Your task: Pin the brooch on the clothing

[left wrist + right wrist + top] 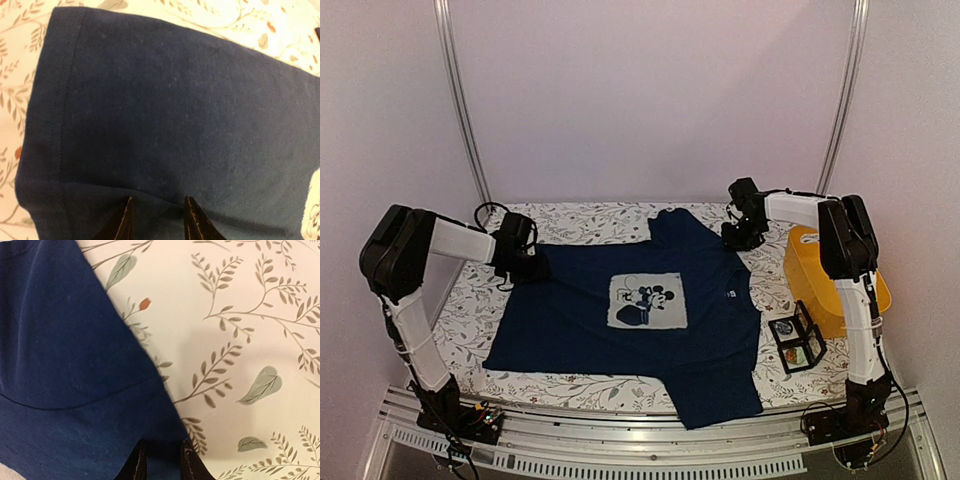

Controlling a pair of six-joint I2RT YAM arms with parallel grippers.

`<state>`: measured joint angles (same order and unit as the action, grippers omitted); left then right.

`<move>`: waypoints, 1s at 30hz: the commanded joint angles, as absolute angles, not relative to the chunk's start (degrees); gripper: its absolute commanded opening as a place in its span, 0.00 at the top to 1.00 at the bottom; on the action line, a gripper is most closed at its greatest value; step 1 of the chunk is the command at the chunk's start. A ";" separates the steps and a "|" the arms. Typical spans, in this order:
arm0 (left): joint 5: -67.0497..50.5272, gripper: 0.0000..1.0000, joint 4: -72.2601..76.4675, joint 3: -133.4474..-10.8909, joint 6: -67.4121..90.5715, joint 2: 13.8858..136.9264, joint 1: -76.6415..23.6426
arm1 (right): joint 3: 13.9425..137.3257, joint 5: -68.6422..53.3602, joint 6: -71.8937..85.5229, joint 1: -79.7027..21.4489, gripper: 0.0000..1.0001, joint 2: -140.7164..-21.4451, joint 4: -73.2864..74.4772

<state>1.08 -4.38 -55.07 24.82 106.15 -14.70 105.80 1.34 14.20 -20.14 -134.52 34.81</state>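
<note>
The clothing point(570, 320), a navy T-shirt with a pale mouse print point(647, 301), lies spread flat on the floral tablecloth. My left gripper point(528, 268) is low at a corner of its bottom hem. In the left wrist view the gripper point(157, 200) is part open over a raised fold of the navy cloth point(175, 100). My right gripper point(738, 240) is at the shirt's far right edge. There the gripper point(162, 444) is part open at the edge of the blue fabric point(60, 365). Small badges lie in an open black case point(797, 340); which one is the brooch I cannot tell.
A yellow container point(820, 275) stands at the right, just behind the black case and close to the right arm. The floral tablecloth point(570, 225) covers the table out to its edges. White walls and two metal rails close off the back.
</note>
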 commanded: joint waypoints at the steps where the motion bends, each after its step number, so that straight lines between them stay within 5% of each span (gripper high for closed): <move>1: -0.18 0.66 -8.30 -59.69 23.59 113.18 -13.14 | 111.76 0.61 13.42 -17.98 0.77 -141.65 39.47; 12: -0.63 0.64 -10.19 -65.00 23.79 110.01 -11.12 | 129.34 -5.77 10.27 -16.23 0.78 -147.62 43.79; 22: 3.31 0.63 -7.71 -44.32 31.76 89.07 -16.08 | 118.96 -16.56 7.99 -19.08 0.88 -136.30 32.04; 30: 3.03 0.63 -4.48 -29.40 40.38 81.12 -16.46 | 114.14 -28.66 23.75 -19.10 1.00 -139.33 14.92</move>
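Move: From the left gripper, its tips down at the cloth, the far hem corner of the clothing lies about 8 cm ahead and 3 cm to the left, the near hem corner some 26 cm back and 11 cm left, the Mickey print about 8 cm back and 18 cm right. From the right gripper the far sleeve lies roughly 6 cm ahead and 8 cm left, the neckline about 14 cm straight back, the print 16 cm back and 15 cm left. Push both grippers forward about 5 cm with the tips low against the clothing, left towards the far hem corner, right past the shoulder seam. Then lift the left and swing it back some 15 cm towards the near hem corner, sinking again at the end. Raise the right some 6 cm and carry it left over the far sleeve, shutting its fingers and rolling its left side up about 20 degrees. ##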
